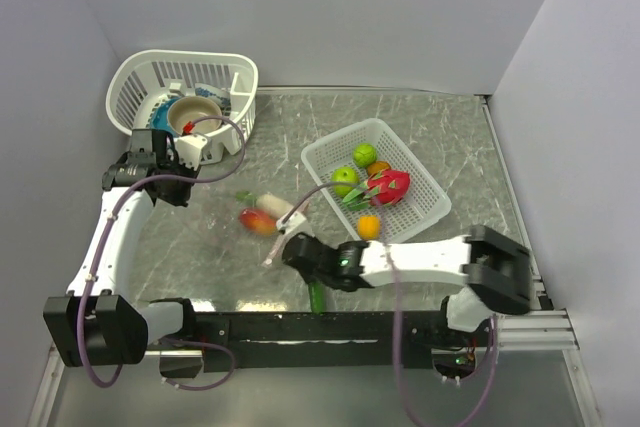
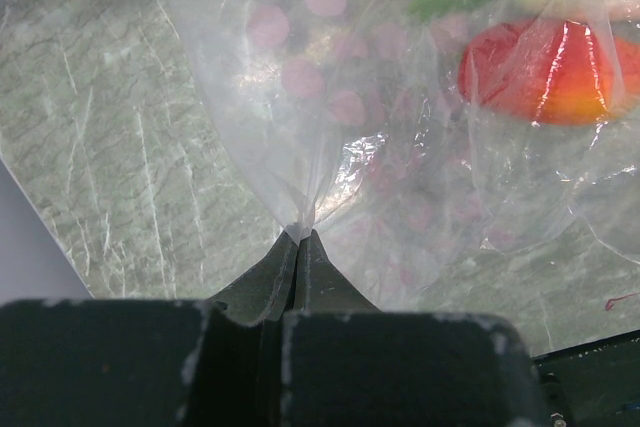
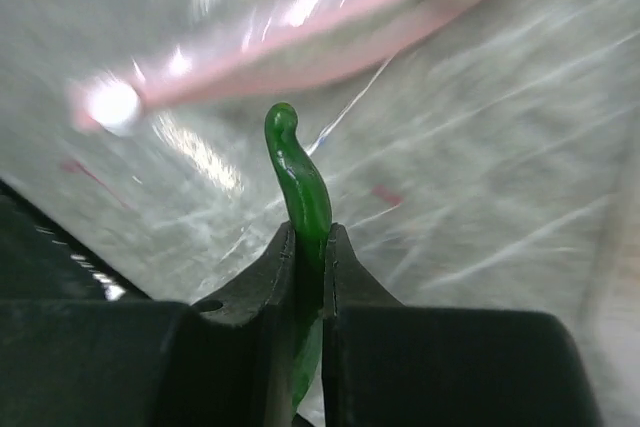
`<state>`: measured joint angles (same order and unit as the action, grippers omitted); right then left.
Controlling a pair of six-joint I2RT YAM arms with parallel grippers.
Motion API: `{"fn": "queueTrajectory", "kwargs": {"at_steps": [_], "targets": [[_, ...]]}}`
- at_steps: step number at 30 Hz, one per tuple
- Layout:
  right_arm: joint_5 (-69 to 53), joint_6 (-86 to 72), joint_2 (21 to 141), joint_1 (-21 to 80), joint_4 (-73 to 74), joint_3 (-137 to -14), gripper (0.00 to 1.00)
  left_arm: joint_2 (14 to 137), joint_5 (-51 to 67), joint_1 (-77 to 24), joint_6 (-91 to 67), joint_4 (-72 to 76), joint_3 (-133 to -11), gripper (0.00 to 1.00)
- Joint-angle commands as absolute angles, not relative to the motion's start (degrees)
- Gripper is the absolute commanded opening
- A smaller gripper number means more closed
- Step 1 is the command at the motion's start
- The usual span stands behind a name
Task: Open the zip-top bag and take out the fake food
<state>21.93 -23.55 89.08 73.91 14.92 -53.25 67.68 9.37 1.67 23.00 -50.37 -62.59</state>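
The clear zip-top bag [image 1: 240, 215] lies on the marble table left of centre. A red-orange piece [image 1: 257, 221] and a white-and-green piece [image 1: 268, 204] of fake food are inside it. My left gripper [image 2: 301, 235] is shut on a bunched fold of the bag [image 2: 380, 97], with the red-orange piece [image 2: 545, 72] beyond it. My right gripper [image 3: 310, 232] is shut on a slim green pepper [image 3: 300, 187], just short of the bag's pink zip strip [image 3: 330, 32]. From above, the pepper [image 1: 317, 297] hangs below the right gripper [image 1: 303, 259].
A rectangular white basket [image 1: 330, 147] at centre right holds green, orange and magenta fake fruit. A round white basket [image 1: 135, 77] at the back left holds a tan bowl and a blue plate. Walls close in on the left, back and right.
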Motion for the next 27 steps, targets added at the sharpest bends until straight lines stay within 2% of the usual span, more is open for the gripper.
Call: {"fn": "queueTrajectory", "kwargs": {"at_steps": [1, 6, 13, 14, 15, 16, 17, 24, 27], "targets": [[24.88, -17.06, 73.32, 67.26, 11.95, -53.17, 0.0, 68.46, 9.23, 1.67, 23.11, -48.78, -62.05, 0.01], [26.62, -12.67, 65.57, 50.03, 10.2, -53.79, 0.06, 68.55, 9.05, 1.67, 23.38, -48.87, -62.31, 0.01], [34.79, -8.7, 74.08, 38.85, 6.59, -58.17, 0.03, 68.29, 9.75, 1.67, 23.2, -49.4, -62.58, 0.01], [35.59, -8.61, 75.92, 38.33, 6.24, -58.62, 0.07, 68.29, 9.67, 1.67, 23.2, -49.48, -62.58, 0.01], [34.99, -8.35, 76.63, 37.19, 6.15, -59.06, 0.19, 68.2, 9.67, 1.67, 23.2, -49.48, -62.58, 0.01], [34.55, -8.44, 76.9, 36.66, 6.15, -59.67, 0.44, 68.2, 9.93, 1.67, 23.29, -49.74, -62.58, 0.01], [33.93, -8.96, 76.99, 36.13, 5.98, -59.76, 0.99, 68.03, 9.93, 1.67, 23.29, -49.66, -62.58, 0.01], [28.4, -10.19, 73.31, 35.68, 8.17, -61.61, 1.0, 68.46, 10.02, 1.67, 23.2, -49.48, -62.49, 0.01], [19.89, -9.41, 67.95, 40.15, 6.43, -59.07, 1.0, 68.47, 9.67, 1.67, 23.2, -49.13, -62.05, 0.01]]}}
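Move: Some 22 cm ahead and 17 cm to the right of the right hand, which already holds the cucumber a little above the table, is the middle of the low white basket. Inside it the green apple lies about 22 cm ahead and 9 cm right of the hand, the dragon fruit 21 cm ahead and 19 cm right, the orange 12 cm ahead and 15 cm right. The mango is 13 cm ahead and 10 cm left. From the left hand, the basket's middle is roughly 43 cm right and 7 cm ahead. Swinging the cucumber fast up, forward and to the right, the right hand climbs about 16 cm and travels some 22 cm out and 18 cm right until over the low basket, turning roughly 35 degrees clockwise as its fingers tip outward. There it sinks about 5 cm, opens wide to let the cucumber go, then starts back up, still open. ##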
